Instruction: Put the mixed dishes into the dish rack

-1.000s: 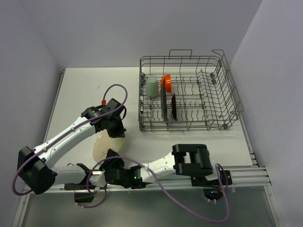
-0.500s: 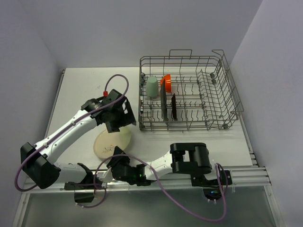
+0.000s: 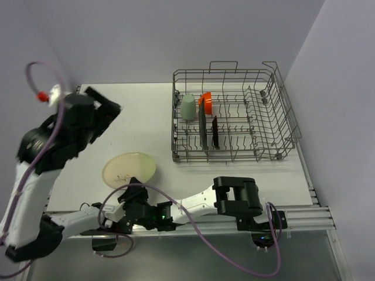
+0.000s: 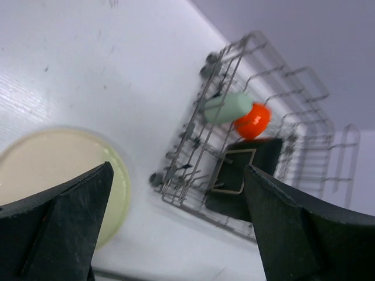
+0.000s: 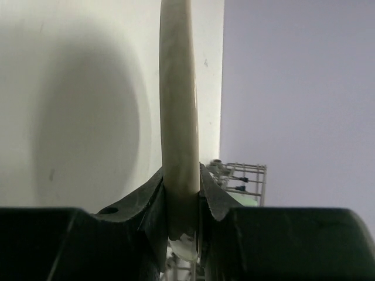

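The cream round plate (image 3: 129, 168) lies low over the table's front left. My right gripper (image 3: 133, 190) is shut on its near rim. The right wrist view shows that rim (image 5: 179, 117) edge-on, pinched between the fingers of the right gripper (image 5: 181, 190). My left gripper (image 3: 110, 111) is raised at the far left, open and empty, with the plate (image 4: 53, 175) below its left finger (image 4: 58, 228). In the dish rack (image 3: 266, 126) stand the pale green cup (image 3: 187, 107), orange bowl (image 3: 205, 100), black square plate (image 3: 203, 129) and small dark plate (image 3: 215, 132).
The rack (image 4: 193, 158) fills the back right of the table, with its right half holding only tines. The right arm's links (image 3: 234, 199) stretch along the near edge. Walls close in the left, back and right sides.
My left gripper opened, let go of the cream plate and swung up and to the left. The plate dropped flatter and shifted left. My right gripper shut on its near rim.
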`<action>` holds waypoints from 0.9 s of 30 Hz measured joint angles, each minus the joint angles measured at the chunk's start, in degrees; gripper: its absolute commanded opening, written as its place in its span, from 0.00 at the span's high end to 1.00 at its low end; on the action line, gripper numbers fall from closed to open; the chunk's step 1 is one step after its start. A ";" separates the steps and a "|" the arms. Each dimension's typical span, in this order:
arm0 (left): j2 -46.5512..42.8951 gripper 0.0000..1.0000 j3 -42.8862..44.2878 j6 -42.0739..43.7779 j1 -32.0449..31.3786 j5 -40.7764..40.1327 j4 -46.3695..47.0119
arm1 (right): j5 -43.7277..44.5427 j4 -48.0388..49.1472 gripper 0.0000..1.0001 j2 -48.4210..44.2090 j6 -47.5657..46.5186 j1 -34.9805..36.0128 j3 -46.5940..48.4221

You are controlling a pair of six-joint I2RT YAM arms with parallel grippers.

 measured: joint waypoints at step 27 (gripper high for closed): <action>-29.88 0.02 -25.70 -0.70 0.04 -6.78 12.98 | -7.76 -47.74 1.00 -37.48 63.69 -28.28 29.97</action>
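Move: The right hand already grips the plate; the dish rack's middle lies about 29 cm ahead of it, 38 cm to its right and 5 cm lower. From that hand, the black dish is some 24 cm ahead and 27 cm right, the red plate 24 ahead and 32 right, and the green cup 34 ahead and 20 right. From the empty left hand, the rack's middle is about 21 cm ahead, 42 cm right and 32 cm below. Right hand raises the plate some 33 cm, right and forward towards the rack, rolling about 80 degrees; left withdraws. ##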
